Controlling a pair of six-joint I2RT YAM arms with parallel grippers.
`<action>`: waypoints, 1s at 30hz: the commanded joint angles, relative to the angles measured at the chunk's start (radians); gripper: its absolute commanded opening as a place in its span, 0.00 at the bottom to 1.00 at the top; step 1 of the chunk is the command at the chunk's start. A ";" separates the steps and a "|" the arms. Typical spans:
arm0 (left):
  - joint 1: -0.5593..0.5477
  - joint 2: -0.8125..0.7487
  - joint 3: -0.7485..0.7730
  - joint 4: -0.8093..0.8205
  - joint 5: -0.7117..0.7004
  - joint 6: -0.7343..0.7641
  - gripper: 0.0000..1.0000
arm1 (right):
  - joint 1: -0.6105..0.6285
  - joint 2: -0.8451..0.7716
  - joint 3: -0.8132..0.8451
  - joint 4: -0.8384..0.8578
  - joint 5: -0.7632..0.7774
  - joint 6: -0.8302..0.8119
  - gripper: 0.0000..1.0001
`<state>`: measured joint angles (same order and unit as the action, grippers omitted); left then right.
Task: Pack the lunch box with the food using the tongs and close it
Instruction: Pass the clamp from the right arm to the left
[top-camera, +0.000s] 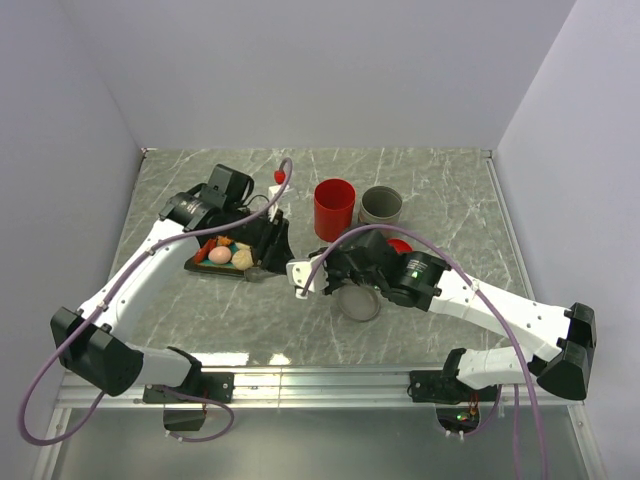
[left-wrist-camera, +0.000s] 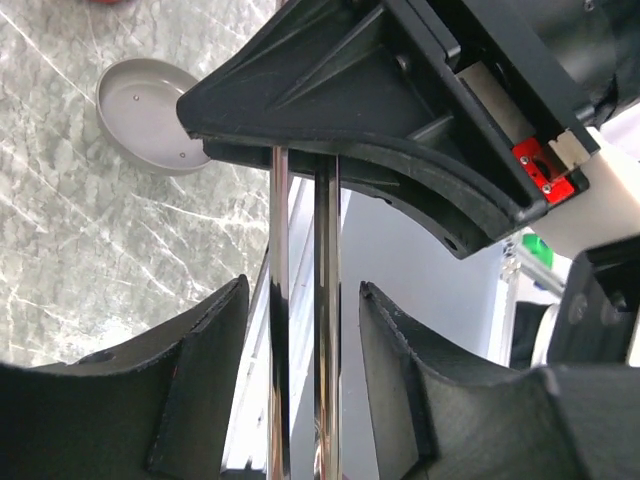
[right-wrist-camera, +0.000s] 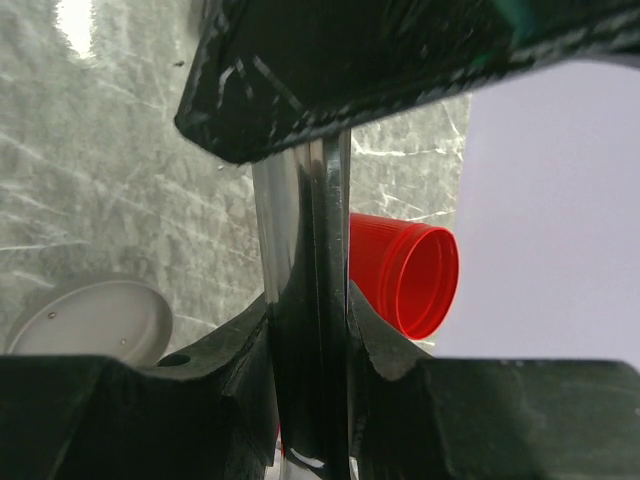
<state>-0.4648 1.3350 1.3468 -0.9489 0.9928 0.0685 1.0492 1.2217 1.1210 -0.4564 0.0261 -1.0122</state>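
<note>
The grey metal tongs (left-wrist-camera: 325, 300) run as two slim arms between my left fingers (left-wrist-camera: 215, 360), with a gap on each side. My left gripper (left-wrist-camera: 300, 290) is open around them and does not touch them. My right gripper (right-wrist-camera: 307, 300) is shut on the tongs (right-wrist-camera: 305, 230), squeezing the two arms together. Both grippers meet mid-table, left gripper (top-camera: 275, 240) and right gripper (top-camera: 305, 275). The red lunch box (top-camera: 334, 208) stands upright and open just behind them; it also shows as the red lunch box (right-wrist-camera: 405, 275). Food (top-camera: 232, 256) lies in the dark tray (top-camera: 262, 236).
A grey cup (top-camera: 381, 205) stands right of the lunch box. A grey round lid (top-camera: 360, 303) lies under the right wrist, also seen as the grey lid (left-wrist-camera: 150, 115). A red lid (top-camera: 400, 245) peeks out behind the right arm. White walls enclose the table.
</note>
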 joint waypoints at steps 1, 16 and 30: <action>-0.020 0.003 0.045 0.001 -0.057 0.039 0.52 | 0.005 -0.007 0.054 -0.022 -0.023 -0.022 0.16; -0.117 0.001 0.035 -0.004 -0.220 0.079 0.50 | 0.003 0.032 0.112 -0.090 -0.052 0.014 0.15; -0.118 -0.005 0.012 0.006 -0.229 0.074 0.24 | 0.003 0.019 0.099 -0.090 -0.055 0.000 0.16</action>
<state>-0.5919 1.3396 1.3487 -0.9588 0.7982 0.1375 1.0473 1.2530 1.1782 -0.5529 -0.0128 -1.0016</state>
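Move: The clamp hangs between my two hands: its far end is still gripped by my right fingers and its arms already run between my open left fingers. Its middle lies about 3 cm to the right of my left hand and 2 cm lower, and some 3 cm left of my right hand. Counted from my left hand and well below it, the grey lid is about 15 cm right and 5 cm ahead, the food tray some 21 cm left and 18 cm ahead. I sink my left hand about 2.5 cm around the clamp, easing roughly 1 cm to the right and tipping its fingers about 10 degrees further down, then hold it there and close the fingers to about half their opening, pinching both arms of the clamp. My right hand keeps its grip almost in place, easing back less than 1 cm. ##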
